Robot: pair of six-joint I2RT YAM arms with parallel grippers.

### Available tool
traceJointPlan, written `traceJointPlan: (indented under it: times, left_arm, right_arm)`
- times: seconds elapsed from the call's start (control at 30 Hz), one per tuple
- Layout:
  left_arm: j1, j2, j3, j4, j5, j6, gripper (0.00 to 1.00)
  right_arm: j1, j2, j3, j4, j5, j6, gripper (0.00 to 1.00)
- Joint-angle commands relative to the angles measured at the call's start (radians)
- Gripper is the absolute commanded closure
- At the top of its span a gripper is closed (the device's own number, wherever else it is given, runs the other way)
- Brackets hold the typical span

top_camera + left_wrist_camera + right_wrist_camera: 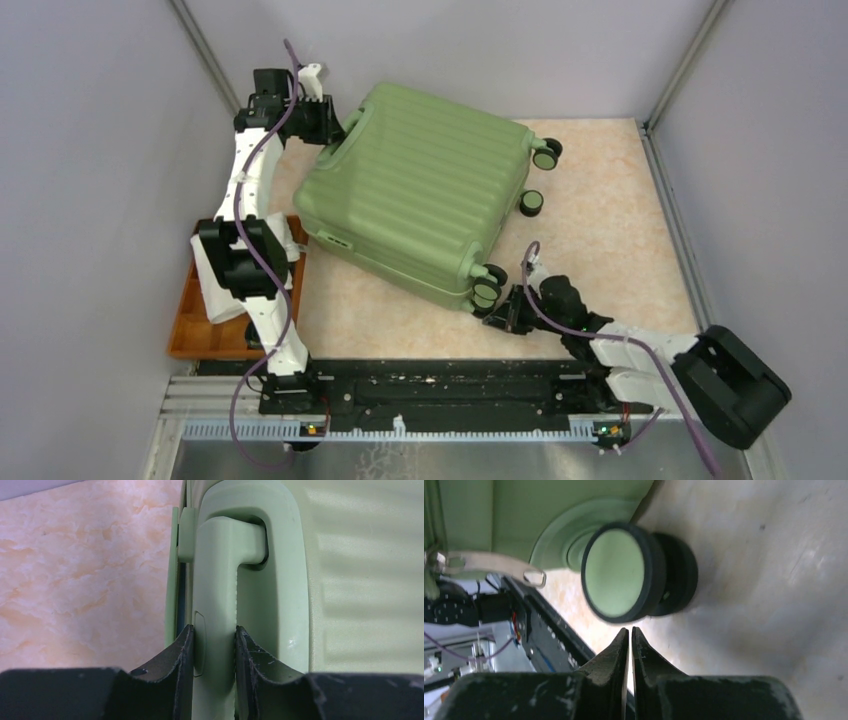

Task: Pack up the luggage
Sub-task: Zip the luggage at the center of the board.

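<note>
The luggage (420,190), a light-green ribbed suitcase, lies closed and skewed on the table. At its far left end, my left gripper (335,130) is shut on the green handle (220,570). In the left wrist view both fingers (186,645) press the handle's sides, and the left gripper's (214,630) tips are round it. My right gripper (497,312) hovers low beside the suitcase's near corner. In the right wrist view the right gripper (630,629) is shut with nothing between its fingers, just short of a black-rimmed wheel (616,572).
An orange tray (185,330) holding white cloth (215,290) sits at the left edge, under the left arm. Two more wheels (546,155) stick out on the suitcase's right side. Grey walls enclose the table on three sides. A black rail (440,385) runs along the near edge.
</note>
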Motion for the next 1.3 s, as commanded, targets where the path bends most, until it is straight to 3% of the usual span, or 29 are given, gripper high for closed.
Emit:
traceJointPlan:
  times: [0.0, 0.23, 0.5, 0.7, 0.9, 1.07, 1.27]
  left_arm:
    - [0.050, -0.072, 0.046, 0.132, 0.011, -0.050, 1.00]
    - [0.056, -0.082, 0.043, 0.127, 0.017, -0.043, 1.00]
    - [0.059, -0.047, 0.061, 0.150, 0.036, -0.058, 1.00]
    - [0.055, 0.063, 0.185, 0.145, 0.068, -0.057, 1.00]
    - [0.046, 0.133, 0.254, 0.154, 0.078, -0.069, 1.00]
    - [0.044, 0.111, 0.234, 0.180, 0.115, -0.072, 1.00]
    - [0.030, 0.075, 0.228, 0.172, 0.136, -0.072, 1.00]
  right_arm:
    - [0.002, 0.157, 0.056, 0.318, 0.108, 0.073, 0.95]
    - [-0.043, 0.332, 0.098, 0.467, 0.288, 0.121, 0.97]
    - [-0.200, 0.437, 0.240, 0.517, 0.200, 0.090, 0.97]
    - [-0.314, 0.484, 0.308, 0.538, 0.068, 0.008, 0.95]
    - [-0.421, 0.450, 0.272, 0.541, -0.200, -0.193, 0.74]
    - [-0.433, 0.387, 0.175, 0.717, -0.350, -0.336, 0.46]
    - [-0.418, 0.416, 0.183, 0.844, -0.393, -0.450, 0.39]
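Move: The luggage's near lower wheel stands about 3 cm ahead of the right fingertips and 2 cm to their left, at about their height. The zipper pull is some 3 cm ahead, 4 cm left and 8 cm above them; the far lower wheel about 24 cm ahead and 8 cm right, level. The left hand still grips the handle, with the luggage's middle about 12 cm back, 18 cm right and 8 cm below. Right fingers, shut, travel 15 cm forward, pushing the wheel, then rise, opening; left hand pulls the handle forward-left. ##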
